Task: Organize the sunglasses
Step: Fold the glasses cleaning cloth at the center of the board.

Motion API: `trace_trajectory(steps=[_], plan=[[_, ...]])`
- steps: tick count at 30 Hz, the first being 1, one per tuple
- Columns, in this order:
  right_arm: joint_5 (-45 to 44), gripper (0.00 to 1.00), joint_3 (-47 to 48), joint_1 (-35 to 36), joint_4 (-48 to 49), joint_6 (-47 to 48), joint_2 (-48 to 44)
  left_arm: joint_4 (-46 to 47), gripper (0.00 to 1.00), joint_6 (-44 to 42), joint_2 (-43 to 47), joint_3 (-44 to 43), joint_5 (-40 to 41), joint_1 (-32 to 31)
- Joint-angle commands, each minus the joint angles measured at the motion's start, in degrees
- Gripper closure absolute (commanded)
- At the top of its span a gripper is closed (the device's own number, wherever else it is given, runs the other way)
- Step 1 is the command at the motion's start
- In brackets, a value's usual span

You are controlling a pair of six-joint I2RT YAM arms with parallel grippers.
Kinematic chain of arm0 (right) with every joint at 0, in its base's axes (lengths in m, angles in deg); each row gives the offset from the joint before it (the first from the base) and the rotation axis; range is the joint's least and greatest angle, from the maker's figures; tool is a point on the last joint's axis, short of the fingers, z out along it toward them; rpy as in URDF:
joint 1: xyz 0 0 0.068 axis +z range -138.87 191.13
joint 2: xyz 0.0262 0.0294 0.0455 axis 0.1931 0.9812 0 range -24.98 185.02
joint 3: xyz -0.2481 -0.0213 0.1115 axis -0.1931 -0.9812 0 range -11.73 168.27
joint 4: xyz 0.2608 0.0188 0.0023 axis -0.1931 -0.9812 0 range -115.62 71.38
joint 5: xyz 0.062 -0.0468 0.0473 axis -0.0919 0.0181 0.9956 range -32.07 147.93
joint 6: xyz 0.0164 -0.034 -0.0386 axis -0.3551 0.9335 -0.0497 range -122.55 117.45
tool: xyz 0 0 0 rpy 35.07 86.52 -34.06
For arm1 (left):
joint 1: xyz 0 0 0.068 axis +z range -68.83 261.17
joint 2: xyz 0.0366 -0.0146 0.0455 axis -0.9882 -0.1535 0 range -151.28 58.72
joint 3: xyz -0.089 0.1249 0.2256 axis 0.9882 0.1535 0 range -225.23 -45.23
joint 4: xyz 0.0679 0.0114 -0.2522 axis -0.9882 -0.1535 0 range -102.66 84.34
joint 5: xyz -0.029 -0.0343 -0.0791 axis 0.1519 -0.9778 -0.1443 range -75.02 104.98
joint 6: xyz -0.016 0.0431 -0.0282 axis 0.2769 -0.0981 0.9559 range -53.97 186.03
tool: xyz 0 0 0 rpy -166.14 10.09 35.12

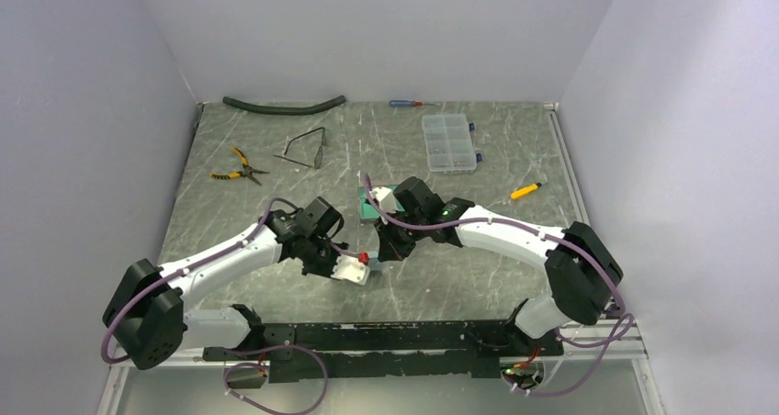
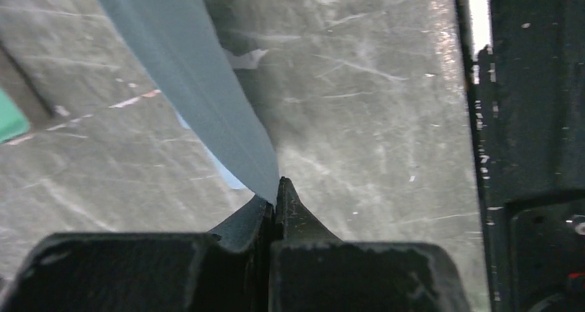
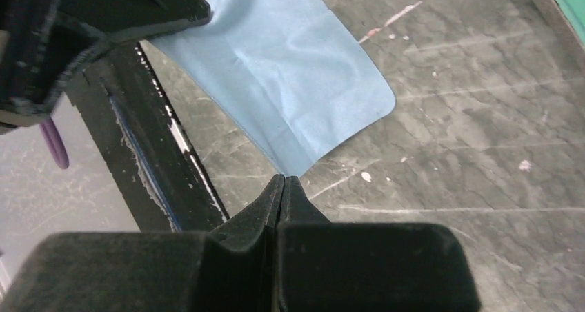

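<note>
The sunglasses [image 1: 308, 149], thin dark wire frames with the arms unfolded, lie on the table at the back left, far from both grippers. A light blue cloth [image 3: 290, 70] is stretched between the two grippers just above the table, near its front middle. My left gripper [image 2: 277, 184] is shut on one edge of the cloth [image 2: 200, 84]. My right gripper [image 3: 284, 179] is shut on the opposite corner. In the top view the arms meet at the centre and hide the cloth.
A case with teal lining [image 1: 372, 204] sits right behind the grippers. Yellow-handled pliers [image 1: 237, 167] lie left of the sunglasses. At the back are a black hose [image 1: 285, 106], a screwdriver [image 1: 409, 104] and a clear organizer box [image 1: 448, 142]. A yellow tool [image 1: 525, 191] lies to the right.
</note>
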Motion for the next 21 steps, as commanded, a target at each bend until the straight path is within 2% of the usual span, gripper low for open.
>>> trace_trajectory(steps=[1, 7, 21], plan=[[2.5, 1.0, 0.1, 1.1, 3.6, -1.4, 0.0, -4.1, 0.97, 5.4, 1.6, 1.1, -1.7, -1.1], [4.7, 1.0, -0.4, 1.6, 4.4, -1.4, 1.8, -8.7, 0.97, 11.8, 0.9, 1.1, -3.2, -3.1], [5.9, 1.0, 3.5, 1.4, 3.4, 1.2, 9.0, -2.4, 0.97, 14.4, 0.8, 7.3, 0.8, -3.3]])
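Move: Between and below the two hands, each pinching the cleaning cloth, lies the bare table it is being brought to: from the left hand about 5 cm back, 4 cm to the right and 6 cm down; from the right hand some 3 cm back, 4 cm to the left and 8 cm down. The green-lined case sits roughly 14 cm ahead and 10 cm right of the left hand, the sunglasses about 28 cm ahead and 9 cm left of that hand. Drawing the cloth back towards the base beam and down, the left hand goes about 5 cm back and 3 cm lower, drifting 2 cm left while its fingertips swing some 10 degrees back. The right hand shifts back and left about 2 cm each, then sinks some 3 cm. Both stay shut on the cloth. ##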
